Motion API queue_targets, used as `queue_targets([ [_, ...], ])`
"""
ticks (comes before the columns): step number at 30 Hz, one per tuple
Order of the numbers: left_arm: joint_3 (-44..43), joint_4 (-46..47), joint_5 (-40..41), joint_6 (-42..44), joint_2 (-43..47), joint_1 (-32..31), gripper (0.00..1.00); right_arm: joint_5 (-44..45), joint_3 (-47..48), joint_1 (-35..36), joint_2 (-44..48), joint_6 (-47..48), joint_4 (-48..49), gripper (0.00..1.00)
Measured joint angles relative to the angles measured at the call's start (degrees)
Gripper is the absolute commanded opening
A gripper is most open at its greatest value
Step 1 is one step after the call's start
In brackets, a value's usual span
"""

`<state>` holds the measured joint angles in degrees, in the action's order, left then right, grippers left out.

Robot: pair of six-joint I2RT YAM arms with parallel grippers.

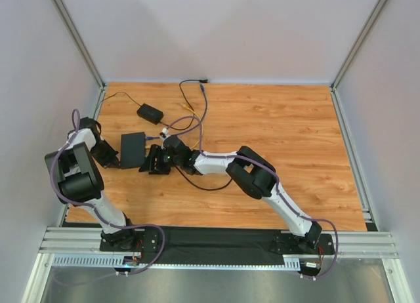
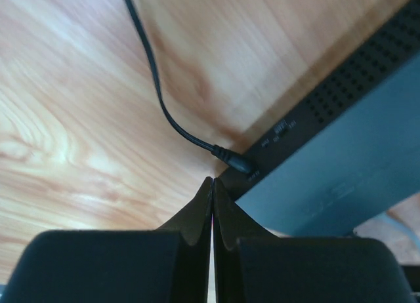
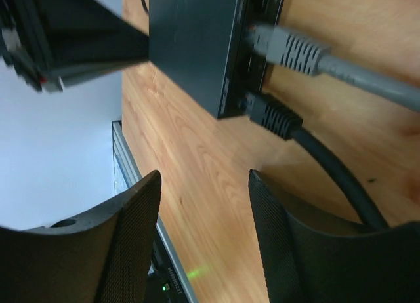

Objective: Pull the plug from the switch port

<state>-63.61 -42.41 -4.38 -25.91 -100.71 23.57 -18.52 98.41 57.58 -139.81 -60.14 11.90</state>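
The switch (image 1: 132, 149) is a flat black box lying left of centre on the wooden table. In the right wrist view its port edge (image 3: 252, 67) holds a grey plug (image 3: 289, 48) and, beside it at the corner, a black plug (image 3: 272, 116). My right gripper (image 3: 205, 178) is open, a short way back from the black plug, with only bare wood between its fingers. The black plug's cable (image 3: 341, 178) runs past the right finger. My left gripper (image 2: 213, 181) is shut on nothing, its tips at the opposite edge of the switch (image 2: 354, 145), next to a thin black power plug (image 2: 237, 162).
A small black power brick (image 1: 149, 112) lies behind the switch with its thin lead. A blue cable (image 1: 205, 109) runs toward the back wall, and a black cable (image 1: 203, 187) loops under the right arm. The table's left edge rail (image 3: 131, 165) is close by.
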Motion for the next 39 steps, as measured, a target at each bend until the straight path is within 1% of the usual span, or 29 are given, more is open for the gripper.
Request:
queue_targets([
  [6,3.7,-0.2,-1.8,-1.0,6.6,-1.4,0.0,1.2,-2.3,-1.8,0.0,-2.0,3.7,0.57],
  [11,3.3,-0.5,-0.9,-1.7,11.3,-1.5,0.01,3.9,-7.8,-1.8,1.4,-5.4,10.6,0.56],
  [14,1.3,-0.6,-1.8,-1.9,11.9,-1.6,0.0,5.7,-10.4,-1.7,3.0,-7.3,11.2,0.57],
  [17,-2.0,-0.7,-2.9,-1.8,9.8,-2.2,0.0,8.7,-12.3,-1.6,5.3,-9.0,8.8,0.58],
  [20,-3.4,-0.2,-3.8,-1.8,7.8,-3.0,0.0,12.2,-12.5,-1.5,7.1,-10.4,4.5,0.59],
  [26,-3.4,-0.3,-3.7,-0.7,6.9,-4.4,0.0,16.7,-7.8,-1.2,7.4,-10.4,-4.7,0.56],
  [32,-2.7,0.0,-3.5,0.2,6.9,-5.3,0.0,20.3,-1.1,-0.4,6.5,-6.7,-11.8,0.57],
  [36,-1.9,0.2,-3.7,0.9,6.9,-6.0,0.0,20.8,4.1,-0.1,4.4,-1.9,-14.2,0.6],
  [39,-1.1,0.9,-4.6,1.4,6.9,-6.2,0.0,20.5,3.8,0.0,4.5,1.8,-13.9,0.61],
])
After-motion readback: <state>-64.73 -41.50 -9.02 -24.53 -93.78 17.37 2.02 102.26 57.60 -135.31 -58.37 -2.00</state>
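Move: The black plug, nearest of the cables on the switch's right side, sits about 4 cm ahead of the open right hand, 1 cm left and 2 cm lower. The grey plug is 2 cm beyond it, the yellow one another 4 cm out. From the closed left hand the switch's middle is some 6 cm ahead and 6 cm right, slightly lower, the black plug about 11 cm right, level, and the power plug 2 cm straight ahead, all about 1 cm lower. Past the black plug, on the switch's port side, the right hand moves about 5 cm forward and then rises slightly, easing off to the right; it swings roughly 20 degrees clockwise and points steeper down, fingers still open. From beside the near left corner, the shut left hand shifts right, lifts about 6 cm while going forward, then sinks a little, still drifting right over the switch's near part. ##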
